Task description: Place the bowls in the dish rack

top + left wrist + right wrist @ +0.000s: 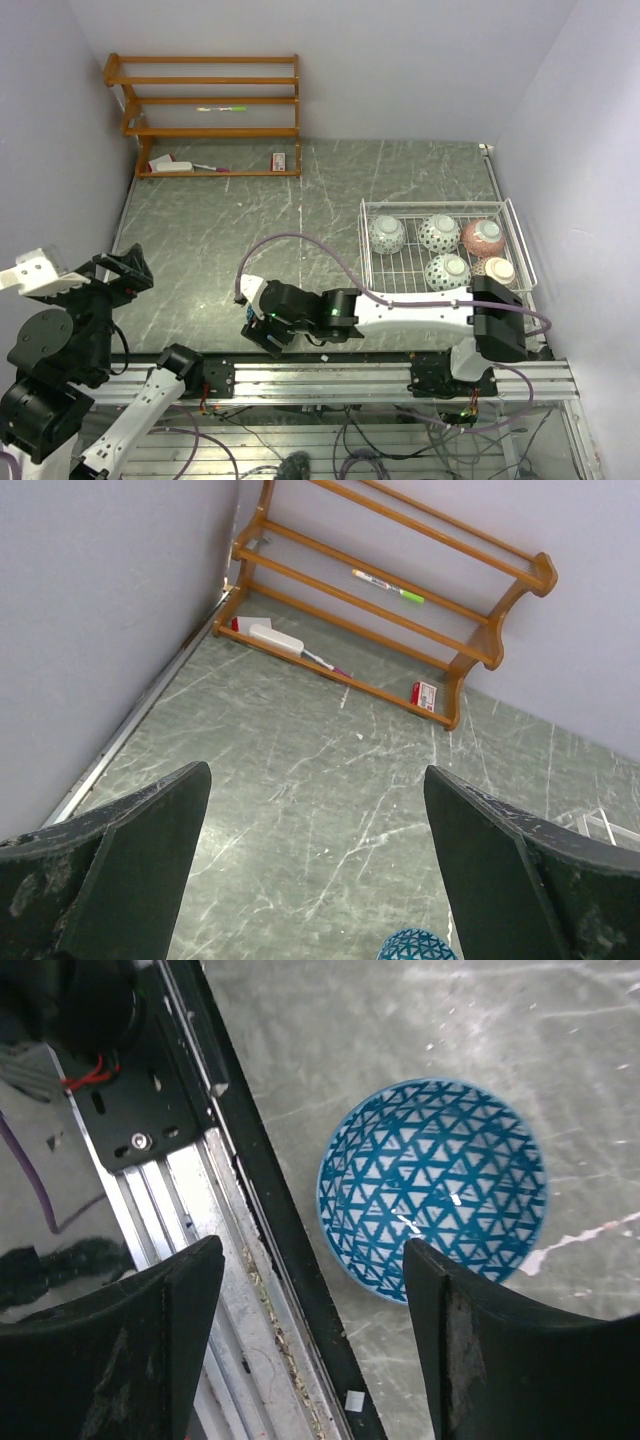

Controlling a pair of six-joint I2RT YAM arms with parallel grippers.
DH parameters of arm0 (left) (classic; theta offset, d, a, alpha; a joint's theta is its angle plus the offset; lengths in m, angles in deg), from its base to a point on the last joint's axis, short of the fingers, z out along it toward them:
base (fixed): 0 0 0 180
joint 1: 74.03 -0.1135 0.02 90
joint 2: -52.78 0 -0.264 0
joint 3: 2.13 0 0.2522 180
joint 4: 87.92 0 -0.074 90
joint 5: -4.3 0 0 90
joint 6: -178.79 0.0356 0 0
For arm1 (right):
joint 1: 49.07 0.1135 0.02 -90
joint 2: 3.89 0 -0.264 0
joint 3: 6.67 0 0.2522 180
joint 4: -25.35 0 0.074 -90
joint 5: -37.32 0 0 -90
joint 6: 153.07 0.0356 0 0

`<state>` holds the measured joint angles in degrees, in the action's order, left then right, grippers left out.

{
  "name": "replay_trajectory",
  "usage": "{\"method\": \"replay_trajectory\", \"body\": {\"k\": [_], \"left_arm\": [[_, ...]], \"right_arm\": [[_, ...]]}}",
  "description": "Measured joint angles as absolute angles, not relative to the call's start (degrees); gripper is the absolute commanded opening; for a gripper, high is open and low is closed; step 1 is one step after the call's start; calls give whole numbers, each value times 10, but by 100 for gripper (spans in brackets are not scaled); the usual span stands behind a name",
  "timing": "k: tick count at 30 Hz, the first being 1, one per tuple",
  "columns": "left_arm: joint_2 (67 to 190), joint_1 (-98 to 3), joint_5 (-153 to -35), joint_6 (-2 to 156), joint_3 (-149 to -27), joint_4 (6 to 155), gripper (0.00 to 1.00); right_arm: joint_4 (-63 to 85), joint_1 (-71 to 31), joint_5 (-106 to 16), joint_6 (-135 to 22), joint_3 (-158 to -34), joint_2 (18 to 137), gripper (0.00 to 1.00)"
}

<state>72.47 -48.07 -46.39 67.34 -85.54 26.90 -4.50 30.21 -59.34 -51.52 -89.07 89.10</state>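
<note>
A blue triangle-patterned bowl [432, 1188] sits upright on the table, right beside the near rail. My right gripper [310, 1310] hovers open above it. Its right finger [500, 1350] overlaps the bowl's near rim, and its left finger is over the rail. In the top view this gripper [250, 310] hides the bowl. The white wire dish rack [372, 262] stands at the right with several bowls in it, most of them upside down. My left gripper [318, 820] is open and empty above bare table at the left [125, 268]. A sliver of the blue bowl [418, 946] shows at the bottom of its view.
An orange wooden shelf [210, 110] stands at the back left with a marker [388, 584] and small items on it. The aluminium base rail [190, 1230] runs along the table's near edge. A purple cable [300, 240] arcs over the right arm.
</note>
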Motion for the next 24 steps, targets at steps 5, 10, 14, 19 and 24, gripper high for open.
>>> {"method": "replay_trajectory", "body": {"k": [5,10,14,19,24], "left_arm": [[704,-481,-451,671,-867,245,99],[696,-481,-447,666,-867,230,99],[694,-481,-447,664,-860,226,99],[694,-481,-445,663,-853,225,99],[694,-481,-445,663,-843,226,99]], "right_arm": [[-37,304,-569,-531,-891,926,64],[-19,302,-555,-542,-906,952,61],[-15,302,-545,-546,-909,977,58],[-15,302,-544,-548,-909,993,45],[-15,302,-559,-549,-909,1006,31]]}}
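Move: The blue bowl's middle lies about 5 cm ahead of the open right hand, about level with it sideways, and some 9 cm below. The dish rack's middle is roughly 20 cm ahead and 41 cm to that hand's right, its nearest upturned patterned bowl 23 cm ahead and 28 cm right, both about 7 cm lower. From the left hand, the blue bowl is some 17 cm right, 2 cm ahead and 33 cm below. The right hand sinks about 7 cm to the blue bowl's back rim, edging some 2 cm left while its fingers, still slanting left and down, narrow from about three quarters open to a third, one pad on the inner side of the rim and the other outside; whether they already touch can't be seen. The left hand, empty and wide open, backs off a further 2 cm and then lowers about as much, well clear of the bowl. ##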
